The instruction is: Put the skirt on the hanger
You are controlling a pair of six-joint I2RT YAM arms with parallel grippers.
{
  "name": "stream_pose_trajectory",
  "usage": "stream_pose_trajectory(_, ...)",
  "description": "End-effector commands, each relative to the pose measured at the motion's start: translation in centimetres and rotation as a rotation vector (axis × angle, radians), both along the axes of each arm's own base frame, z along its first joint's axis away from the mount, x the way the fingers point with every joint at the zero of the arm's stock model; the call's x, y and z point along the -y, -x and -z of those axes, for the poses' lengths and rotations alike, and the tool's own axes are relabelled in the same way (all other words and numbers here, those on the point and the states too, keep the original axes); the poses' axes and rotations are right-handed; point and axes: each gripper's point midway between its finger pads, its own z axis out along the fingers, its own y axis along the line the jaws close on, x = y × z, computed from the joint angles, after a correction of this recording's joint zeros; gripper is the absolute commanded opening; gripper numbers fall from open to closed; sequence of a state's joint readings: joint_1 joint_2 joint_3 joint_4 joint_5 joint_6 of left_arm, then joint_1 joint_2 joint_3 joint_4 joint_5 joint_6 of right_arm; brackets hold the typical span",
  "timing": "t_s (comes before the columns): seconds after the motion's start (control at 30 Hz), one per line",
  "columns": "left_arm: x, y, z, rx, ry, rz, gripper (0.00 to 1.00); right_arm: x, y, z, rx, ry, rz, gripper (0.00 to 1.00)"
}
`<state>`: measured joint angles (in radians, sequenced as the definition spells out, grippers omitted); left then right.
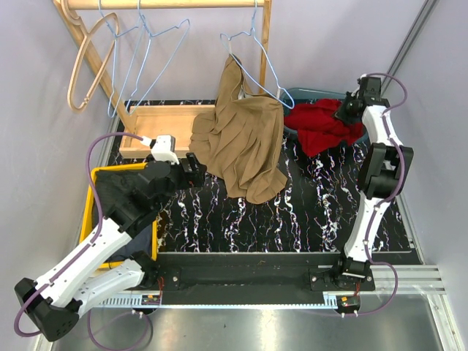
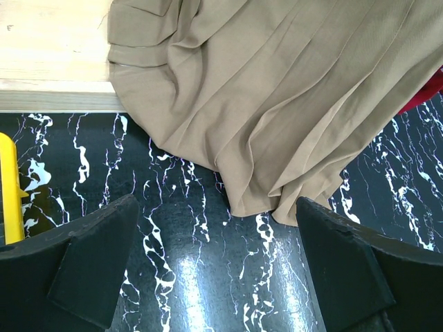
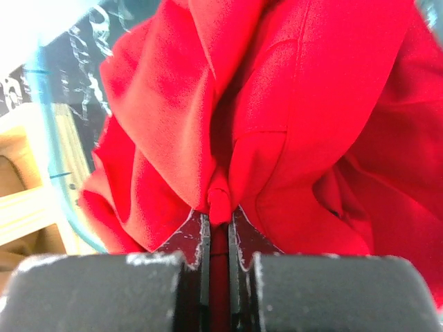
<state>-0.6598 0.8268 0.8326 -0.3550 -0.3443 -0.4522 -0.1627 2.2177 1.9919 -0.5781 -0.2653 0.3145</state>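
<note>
A tan pleated skirt (image 1: 241, 146) hangs from a blue wire hanger (image 1: 256, 62) on the rail, and its hem drapes onto the black marbled table (image 1: 307, 212). A red garment (image 1: 322, 128) lies heaped in a teal bin (image 1: 307, 93) at the back right. My right gripper (image 1: 344, 110) is down on that heap. In the right wrist view its jaws (image 3: 219, 221) are shut on a pinched fold of the red garment (image 3: 297, 104). My left gripper (image 1: 194, 167) stands open just left of the tan hem, with only table between its fingers (image 2: 218, 263) and the tan skirt (image 2: 277, 90) ahead.
A wooden rack carries a wooden hanger (image 1: 84, 66) and two more blue wire hangers (image 1: 146, 51) at the back left. The rack's pale wooden base tray (image 1: 157, 124) sits under the skirt's left side. A yellow bin (image 1: 99, 212) lies by the left arm.
</note>
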Motion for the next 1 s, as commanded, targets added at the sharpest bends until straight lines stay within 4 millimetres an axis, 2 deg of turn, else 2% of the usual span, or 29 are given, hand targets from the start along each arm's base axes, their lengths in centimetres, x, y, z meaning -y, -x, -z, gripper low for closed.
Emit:
stream_pose_trajectory(0.0, 0.2, -0.2, -1.7, 0.061, 0.043, 0.007, 0.99, -0.1, 0.8, -15.0, 0.287, 0.069, 0.010, 0.00)
stream_pose_trajectory(0.07, 0.1, -0.2, -1.8, 0.066, 0.041, 0.005, 0.99, -0.3, 1.7, -17.6, 0.336, 0.074, 0.010, 0.00)
stream_pose_trajectory(0.1, 0.0, -0.1, -1.9, 0.071, 0.040, 0.003, 0.99, -0.5, 2.9, -20.5, 0.390, 0.082, 0.009, 0.00)
stream_pose_trajectory(0.17, -0.2, -0.1, -2.0, 0.078, 0.038, -0.002, 0.99, -0.7, 4.2, -23.1, 0.438, 0.092, 0.008, 0.00)
stream_pose_trajectory(0.2, -0.3, 0.0, -2.3, 0.087, 0.041, -0.002, 0.99, -0.9, 5.6, -25.8, 0.493, 0.102, 0.006, 0.00)
stream_pose_trajectory(0.27, -0.6, 0.2, -2.5, 0.097, 0.040, -0.009, 0.99, -1.1, 7.0, -28.2, 0.541, 0.111, 0.009, 0.00)
stream_pose_trajectory(0.3, -0.8, 0.3, -2.7, 0.105, 0.044, -0.011, 0.99, -1.3, 8.4, -30.4, 0.589, 0.118, 0.004, 0.00)
stream_pose_trajectory(0.33, -0.9, 0.3, -2.9, 0.109, 0.044, -0.014, 0.99, -1.5, 9.2, -31.5, 0.612, 0.121, 0.002, 0.00)
stream_pose_trajectory(0.37, -1.0, 0.5, -3.2, 0.117, 0.050, -0.016, 0.99, -1.9, 10.6, -33.4, 0.655, 0.123, -0.006, 0.00)
stream_pose_trajectory(0.43, -1.2, 0.6, -3.4, 0.122, 0.049, -0.016, 0.99, -2.3, 12.1, -35.2, 0.697, 0.125, -0.014, 0.00)
stream_pose_trajectory(0.47, -1.3, 0.8, -3.7, 0.126, 0.054, -0.018, 0.99, -2.8, 13.8, -37.0, 0.739, 0.124, -0.027, 0.00)
stream_pose_trajectory(0.53, -1.5, 1.0, -4.0, 0.131, 0.057, -0.018, 0.99, -3.3, 15.5, -38.1, 0.760, 0.123, -0.039, 0.00)
stream_pose_trajectory(0.57, -1.7, 1.2, -4.3, 0.137, 0.059, -0.018, 0.99, -3.7, 17.3, -39.5, 0.793, 0.128, -0.049, 0.00)
stream_pose_trajectory(0.63, -1.8, 1.5, -4.6, 0.143, 0.063, -0.015, 0.99, -4.0, 19.1, -39.7, 0.788, 0.126, -0.047, 0.00)
stream_pose_trajectory(0.67, -2.0, 1.7, -4.8, 0.148, 0.066, -0.013, 0.99, -4.3, 21.1, -40.9, 0.820, 0.127, -0.045, 0.00)
stream_pose_trajectory(0.73, -2.1, 2.0, -5.0, 0.155, 0.068, -0.006, 0.99, -4.5, 22.8, -40.2, 0.798, 0.120, -0.038, 0.00)
stream_pose_trajectory(0.77, -2.2, 2.3, -5.2, 0.161, 0.070, -0.001, 0.99, -4.9, 24.8, -41.0, 0.822, 0.116, -0.038, 0.00)
stream_pose_trajectory(0.83, -2.2, 2.6, -5.3, 0.166, 0.073, 0.017, 0.99, -5.3, 26.2, -40.1, 0.795, 0.101, -0.042, 0.00)
stream_pose_trajectory(0.87, -2.3, 2.9, -5.6, 0.173, 0.078, 0.021, 0.99, -5.6, 27.7, -40.4, 0.807, 0.097, -0.049, 0.00)
stream_pose_trajectory(0.93, -2.2, 3.1, -5.7, 0.176, 0.082, 0.037, 0.99, -5.9, 28.6, -39.1, 0.766, 0.082, -0.053, 0.00)
stream_pose_trajectory(0.97, -2.2, 3.4, -5.7, 0.177, 0.086, 0.041, 0.99, -6.2, 29.7, -39.1, 0.772, 0.078, -0.058, 0.00)
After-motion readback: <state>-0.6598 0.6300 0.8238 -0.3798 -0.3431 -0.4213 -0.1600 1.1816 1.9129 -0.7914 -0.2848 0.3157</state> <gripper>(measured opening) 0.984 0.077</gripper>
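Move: The right gripper already grips the red skirt, whose middle lies about 7 cm to its left and 4 cm back. The bare table it heads over is centred some 28 cm back, 4 cm left and 9 cm below. The bin's middle is about 8 cm left and 1 cm back; the brown skirt hangs roughly 31 cm left, 7 cm back and 10 cm higher. From the left hand that bare table lies about 3 cm ahead, 45 cm right and 20 cm down. Up fast and almost straight at first, some 38 cm in all, then increasingly back, about 27 cm, the right hand draws the red skirt out of the bin over the bare table in front of it, drifting slightly left late on. Its fingers keep their pinch while the wrist tips up some 40 degrees. The left hand, empty and open, eases up about 4 cm and a little back and left. ##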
